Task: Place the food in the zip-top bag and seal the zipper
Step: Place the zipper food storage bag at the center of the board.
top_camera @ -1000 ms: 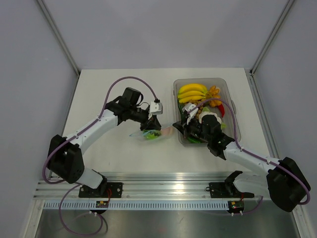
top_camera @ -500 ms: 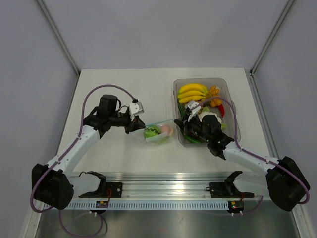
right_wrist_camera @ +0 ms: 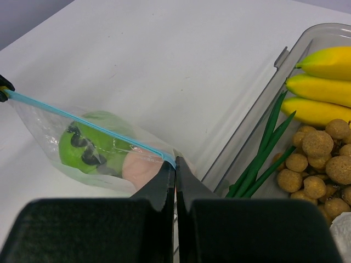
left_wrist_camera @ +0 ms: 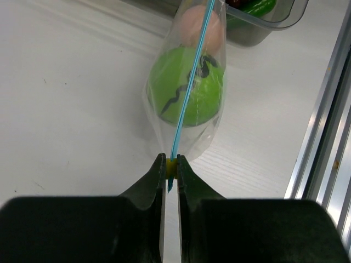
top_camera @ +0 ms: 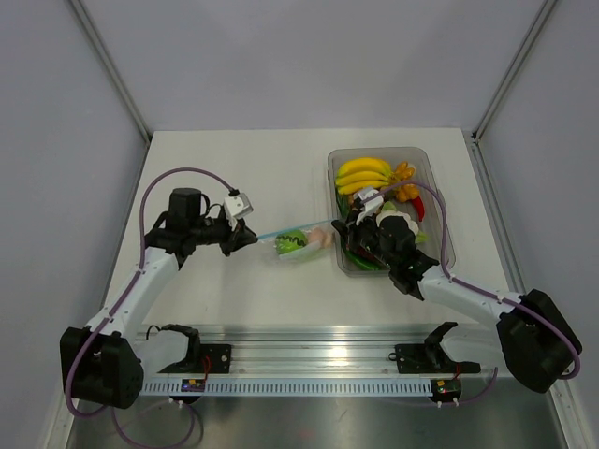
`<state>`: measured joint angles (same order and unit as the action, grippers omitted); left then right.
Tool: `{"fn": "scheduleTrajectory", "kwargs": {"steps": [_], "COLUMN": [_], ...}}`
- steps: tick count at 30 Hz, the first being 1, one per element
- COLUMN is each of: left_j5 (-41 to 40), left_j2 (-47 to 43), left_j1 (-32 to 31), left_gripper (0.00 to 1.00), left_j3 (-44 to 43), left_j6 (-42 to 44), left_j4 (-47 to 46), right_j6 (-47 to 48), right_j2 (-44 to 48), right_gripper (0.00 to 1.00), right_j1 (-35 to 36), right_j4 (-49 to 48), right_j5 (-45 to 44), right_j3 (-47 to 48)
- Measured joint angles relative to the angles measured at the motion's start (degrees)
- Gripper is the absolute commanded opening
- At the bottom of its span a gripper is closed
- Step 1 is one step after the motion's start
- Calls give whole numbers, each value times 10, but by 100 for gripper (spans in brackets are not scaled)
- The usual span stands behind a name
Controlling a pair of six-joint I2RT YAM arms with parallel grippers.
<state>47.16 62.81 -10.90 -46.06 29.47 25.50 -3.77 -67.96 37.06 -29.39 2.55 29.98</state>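
The clear zip-top bag [top_camera: 298, 246] hangs stretched between my two grippers over the table middle. Inside it sit a bright green round piece [left_wrist_camera: 186, 93] and a pinkish peach piece [left_wrist_camera: 202, 28]; both also show in the right wrist view, the green piece [right_wrist_camera: 88, 150] and the peach [right_wrist_camera: 143, 169]. The light-blue zipper [right_wrist_camera: 82, 123] runs taut along the bag's top edge. My left gripper [left_wrist_camera: 171, 167] is shut on the zipper's left end, at its yellow slider. My right gripper [right_wrist_camera: 175, 163] is shut on the zipper's right end.
A rigid clear tub [top_camera: 433, 201] at the right holds bananas [top_camera: 363, 174], green stalks [right_wrist_camera: 263, 159], small brown balls [right_wrist_camera: 318, 159] and other toy food. My right arm reaches over the tub's near side. A metal rail [top_camera: 309, 351] runs along the table's near edge.
My left gripper has slid left along the zipper, away from the right gripper, and the strip is now pulled straight. The bag has shifted slightly right and up. The right gripper has held its place.
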Motion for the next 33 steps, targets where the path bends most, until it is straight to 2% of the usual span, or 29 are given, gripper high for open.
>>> {"fn": "scheduleTrajectory", "kwargs": {"steps": [10, 13, 15, 17, 19, 24, 26, 27, 28, 29, 31, 33], "left_j5": [7, 13, 15, 19, 19, 21, 28, 33, 38, 43, 49, 45], "left_j2": [-7, 3, 21, 41, 55, 60, 54, 48, 39, 31, 2, -29], "left_j1": [18, 21, 28, 31, 31, 31, 30, 29, 28, 21, -5, -38], "left_gripper": [0, 0, 0, 0, 0, 0, 0, 35, 50, 60, 99, 99], "left_j3": [7, 3, -8, -28, -49, -106, -115, -114, -111, -104, -75, -40], "left_j6": [-16, -27, -40, -57, -73, -92, -97, -100, -108, -111, -131, -153], "left_j4": [-21, -18, -16, -18, -29, -50, -64, -64, -66, -73, -87, -91], "right_j6": [-6, -7, -6, 3, 9, 31, 30, 23, 9, -3, -33, -70], "right_j2": [-18, -31, -43, -57, -74, -106, -110, -111, -112, -113, -119, -127], "right_gripper": [0, 39, 59, 63, 71, 78, 85, 88, 93, 99, 100, 100], "right_j1": [2, 2, -3, -5, -5, -10, -14, -17, -21, -27, -40, -52], "right_j4": [-13, -11, -9, -7, 0, 38, 72, 94, 117, 136, 194, 247], "right_j5": [2, 0, -1, 0, -2, -11, -28, -38, -47, -55, -71, -100], "right_j3": [0, 9, 28, 55, 96, 228, 277, 301, 322, 339, 373, 392]}}
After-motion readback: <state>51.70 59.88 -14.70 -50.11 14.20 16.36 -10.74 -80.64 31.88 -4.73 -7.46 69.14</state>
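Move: My hands pinch the two ends of the bag's blue zip. The filled bag sags between them, its middle about 12 cm right and 2 cm ahead of my left hand, about 9 cm left and 2 cm back of my right, some 5 cm below both. The board patch beneath it is roughly 11 cm below my hands. From my right hand, the tray's middle is 15 cm right and 9 cm ahead, and the bananas 7 cm right and 20 cm ahead, both about 9 cm down. I open my right hand first, letting go of its zip end, and rise quickly about 15 cm while reaching some 10 cm forward, away from the bag towards the far, banana end of the tray. My left hand keeps its pinch as it lifts about 8 cm and eases 5 cm forward, then opens wide and swings back and to the right over the bag. ##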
